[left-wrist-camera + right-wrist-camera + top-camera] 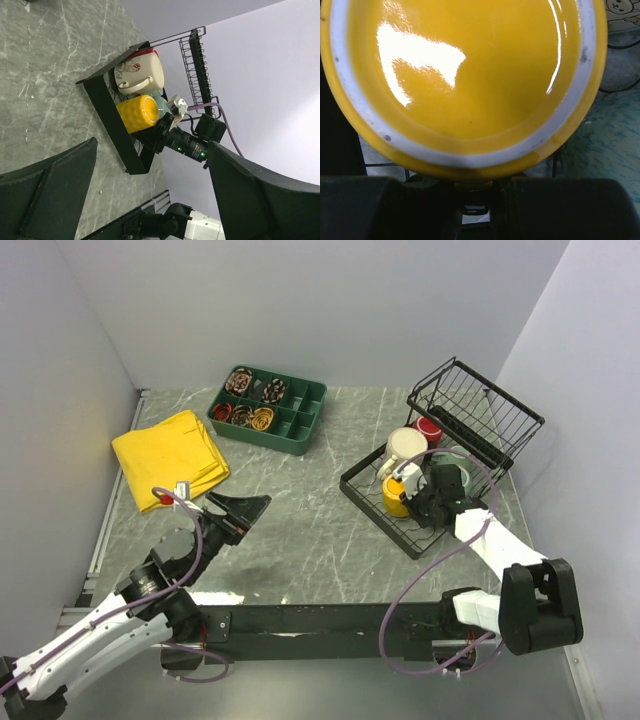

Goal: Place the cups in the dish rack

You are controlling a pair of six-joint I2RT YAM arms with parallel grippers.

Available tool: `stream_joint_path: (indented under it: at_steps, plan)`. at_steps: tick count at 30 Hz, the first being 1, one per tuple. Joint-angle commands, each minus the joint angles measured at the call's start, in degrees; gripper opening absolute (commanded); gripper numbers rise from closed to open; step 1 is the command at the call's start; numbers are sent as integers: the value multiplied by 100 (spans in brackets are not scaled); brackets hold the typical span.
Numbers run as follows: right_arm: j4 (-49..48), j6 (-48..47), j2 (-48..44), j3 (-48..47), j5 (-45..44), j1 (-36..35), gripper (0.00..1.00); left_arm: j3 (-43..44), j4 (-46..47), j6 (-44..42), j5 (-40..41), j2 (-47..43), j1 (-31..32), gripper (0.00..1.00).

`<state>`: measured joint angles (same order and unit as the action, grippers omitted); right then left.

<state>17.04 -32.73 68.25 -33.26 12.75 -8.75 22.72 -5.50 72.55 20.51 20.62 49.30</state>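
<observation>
The black wire dish rack stands at the right, with its raised basket end at the back. In its flat part are a cream cup, a red cup and a yellow cup. My right gripper is shut on the yellow cup, low in the rack's near corner. In the right wrist view the cup's glossy yellow underside fills the frame above the right gripper. The left wrist view shows the yellow cup, the cream cup and a teal cup behind them. My left gripper hangs open over bare table.
A dark green compartment tray holding small items sits at the back centre. A folded yellow cloth lies at the left, near my left gripper. Walls close the table at left, back and right.
</observation>
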Motion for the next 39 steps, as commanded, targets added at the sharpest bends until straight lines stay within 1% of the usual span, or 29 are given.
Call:
stream_joint_path:
  at_steps: [1, 6, 8, 9, 11, 12, 16, 20, 23, 24, 25, 26, 27, 29, 30, 32, 33, 35, 36, 37, 39]
  plan:
    - [-254, -102, 39, -120, -45, -30, 15, -48, -48, -31, 111, -111, -17, 96]
    - [-113, -119, 127, -199, -62, -30, 23, -66, -65, -22, 111, -155, -17, 96]
    - [-95, -119, 136, -208, -54, -30, 24, -57, -92, -31, 120, -155, -17, 96]
    - [-78, -111, 127, -216, -54, -39, 27, -57, -92, -40, 128, -172, -17, 96]
    - [-60, -120, 93, -225, -71, -30, 28, -40, -101, -57, 128, -164, -25, 96]
    - [-34, -120, 92, -225, -71, -30, 35, -40, -101, -57, 137, -172, -17, 96]
    - [10, -128, 22, -234, -89, -30, 44, -31, -92, -75, 137, -164, -17, 96]
    - [133, -128, -92, -339, -115, -30, 45, -4, -74, -92, 137, -164, -17, 96]
    - [396, -163, -311, -523, -168, -39, 49, 57, -127, -171, 137, -164, -26, 96]
    - [623, -181, -399, -585, -177, -30, 54, 83, -179, -206, 146, -155, -17, 96]
    - [738, -198, -504, -647, -151, -30, 54, 153, -223, -311, 155, -138, -17, 96]
    - [853, -233, -749, -752, -150, -30, 58, 197, -285, -373, 181, -137, -17, 96]
    - [1063, -251, -882, -787, -150, -30, 64, 250, -337, -452, 225, -111, -25, 96]
    - [1257, -278, -1285, -927, -107, -30, 70, 504, -583, -785, 321, -32, -25, 96]
    - [1423, -286, -1418, -963, -98, -39, 76, 740, -680, -908, 426, 3, -17, 96]
    - [1609, -252, -1743, -1129, -45, -30, 79, 1022, -1005, -1365, 541, 152, -17, 96]
    - [1775, -217, -1849, -1200, -10, -39, 82, 1346, -1136, -1532, 568, 205, -17, 96]
    - [1908, -15, -2138, -1419, 8, -30, 87, 1681, -1513, -2033, 725, 442, -17, 96]
    - [1969, 90, -2253, -1499, 8, -30, 93, 1988, -1638, -2191, 778, 521, -17, 96]
    - [1970, 370, -2376, -1595, -10, -30, 98, 2130, -1734, -2524, 909, 678, -17, 96]
    - [1909, 722, -2719, -1877, -106, -21, 100, 2533, -2068, -2807, 1068, 916, -17, 96]
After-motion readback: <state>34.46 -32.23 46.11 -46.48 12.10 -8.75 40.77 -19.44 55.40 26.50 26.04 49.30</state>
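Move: The yellow cup is already bottom-up in the dish rack, its handle between my right fingers and its middle about 4 cm ahead and 3 cm left of them, roughly level. The cream mug sits some 13 cm ahead and 1 cm left; the green cup is about 4 cm ahead and 6 cm right. From my left hand, the yellow cup is roughly 11 cm ahead, 25 cm right and 20 cm below. I hold my right hand still over the rack at first, then spread the fingers wide, let go of the yellow cup's black handle and lift away quickly, straight up about 15 cm, the fingertips tilting up and outward by nearly 20 degrees. Towards the end my empty left hand also starts up, some 6 cm and a little left, rolling as it goes. ##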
